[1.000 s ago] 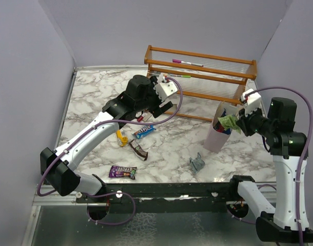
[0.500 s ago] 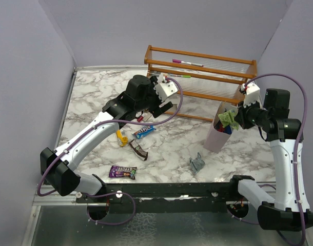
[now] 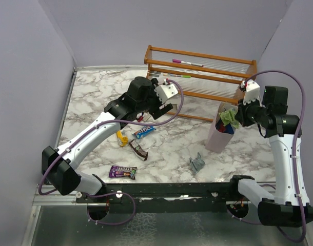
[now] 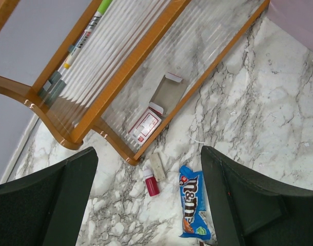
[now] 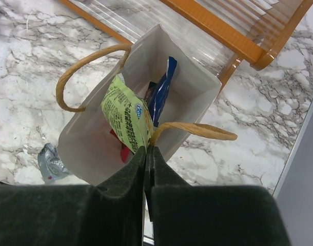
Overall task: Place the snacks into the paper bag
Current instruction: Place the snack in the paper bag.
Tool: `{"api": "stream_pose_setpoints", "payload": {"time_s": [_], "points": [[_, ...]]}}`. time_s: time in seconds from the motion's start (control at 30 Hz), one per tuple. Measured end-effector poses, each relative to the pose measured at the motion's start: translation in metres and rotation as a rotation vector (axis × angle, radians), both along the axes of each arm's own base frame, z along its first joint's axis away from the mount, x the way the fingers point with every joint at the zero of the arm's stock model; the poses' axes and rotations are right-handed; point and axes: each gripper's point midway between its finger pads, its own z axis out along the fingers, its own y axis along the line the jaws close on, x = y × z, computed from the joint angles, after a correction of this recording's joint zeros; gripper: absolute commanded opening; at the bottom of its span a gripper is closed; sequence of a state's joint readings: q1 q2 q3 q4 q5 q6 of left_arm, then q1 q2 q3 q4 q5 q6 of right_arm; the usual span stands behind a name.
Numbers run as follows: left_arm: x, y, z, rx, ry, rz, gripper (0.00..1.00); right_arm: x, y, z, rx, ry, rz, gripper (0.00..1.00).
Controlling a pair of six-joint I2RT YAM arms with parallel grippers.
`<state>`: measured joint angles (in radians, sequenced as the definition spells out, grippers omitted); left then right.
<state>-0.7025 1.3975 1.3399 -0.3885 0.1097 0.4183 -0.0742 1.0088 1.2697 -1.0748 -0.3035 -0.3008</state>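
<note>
The paper bag (image 3: 216,139) stands open on the marble at the right, with a blue snack (image 5: 161,91) and something red inside. My right gripper (image 5: 147,149) is shut on a green snack packet (image 5: 123,119), which hangs into the bag's mouth (image 5: 90,146) beside one string handle. My left gripper (image 4: 149,154) stands open high above a blue-white snack (image 4: 192,207), touching nothing. Yellow (image 3: 122,138), dark brown (image 3: 138,150), purple (image 3: 122,171) and grey-teal (image 3: 197,163) snacks lie on the table.
A wooden rack (image 3: 202,82) with clear shelves and markers stands at the back, close behind the bag. A small red cylinder (image 4: 151,183) and a pale strip lie by the rack's corner, and a red-white carton (image 4: 145,125) sits under the lowest shelf. Purple walls enclose both sides.
My right gripper has shifted the green packet slightly, keeping it over the bag's mouth. The left arm has barely shifted.
</note>
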Motion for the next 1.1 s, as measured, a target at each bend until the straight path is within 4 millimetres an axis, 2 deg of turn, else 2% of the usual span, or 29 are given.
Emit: {"api": "stream_pose_setpoints", "payload": {"time_s": [0.13,0.53,0.67,0.8,0.97,1.07,1.1], "points": [[0.000,0.001,-0.008,0.014,0.013,0.003,0.85,0.003,0.000,-0.003,0.007,0.014,-0.006,0.09],[0.001,0.001,-0.009,0.018,0.011,0.004,0.85,0.007,0.003,-0.006,0.029,0.027,-0.001,0.15],[0.001,0.002,-0.010,0.022,0.012,0.008,0.85,0.006,0.010,-0.005,0.054,0.025,0.026,0.19],[0.001,0.005,-0.018,0.037,0.020,0.018,0.87,0.004,0.022,-0.002,0.102,0.019,0.083,0.27],[0.001,0.012,-0.032,0.073,0.032,0.038,0.88,-0.001,0.037,0.017,0.145,-0.038,0.164,0.36],[0.002,0.019,-0.040,0.089,0.046,0.052,0.87,-0.004,0.042,0.036,0.155,-0.096,0.201,0.39],[0.003,0.021,-0.042,0.094,0.052,0.057,0.87,-0.006,0.044,0.049,0.152,-0.139,0.213,0.40]]}}
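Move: Some 5 cm ahead and 5 cm left of the right hand is the paper bag, its middle about 14 cm below; the green snack pinched in the fingers hangs 3 cm ahead, 3 cm left and 5 cm down. The crumpled grey packet lies roughly 7 cm back, 13 cm left, 24 cm below. From the left hand, the blue M&M's pack is about 3 cm ahead, 9 cm left, 26 cm down; the bag is 25 cm right and 3 cm back. Easing less than 1 cm farther down and forward at the bag's mouth, the right hand opens its shut fingers about a third and lets go of the green snack, then swings some 4 cm left and climbs about 5 cm, turning counter-clockwise and tipping up. The empty left hand, still open, sinks about 4 cm and drifts 2 cm left, towards the blue M&M's pack. ##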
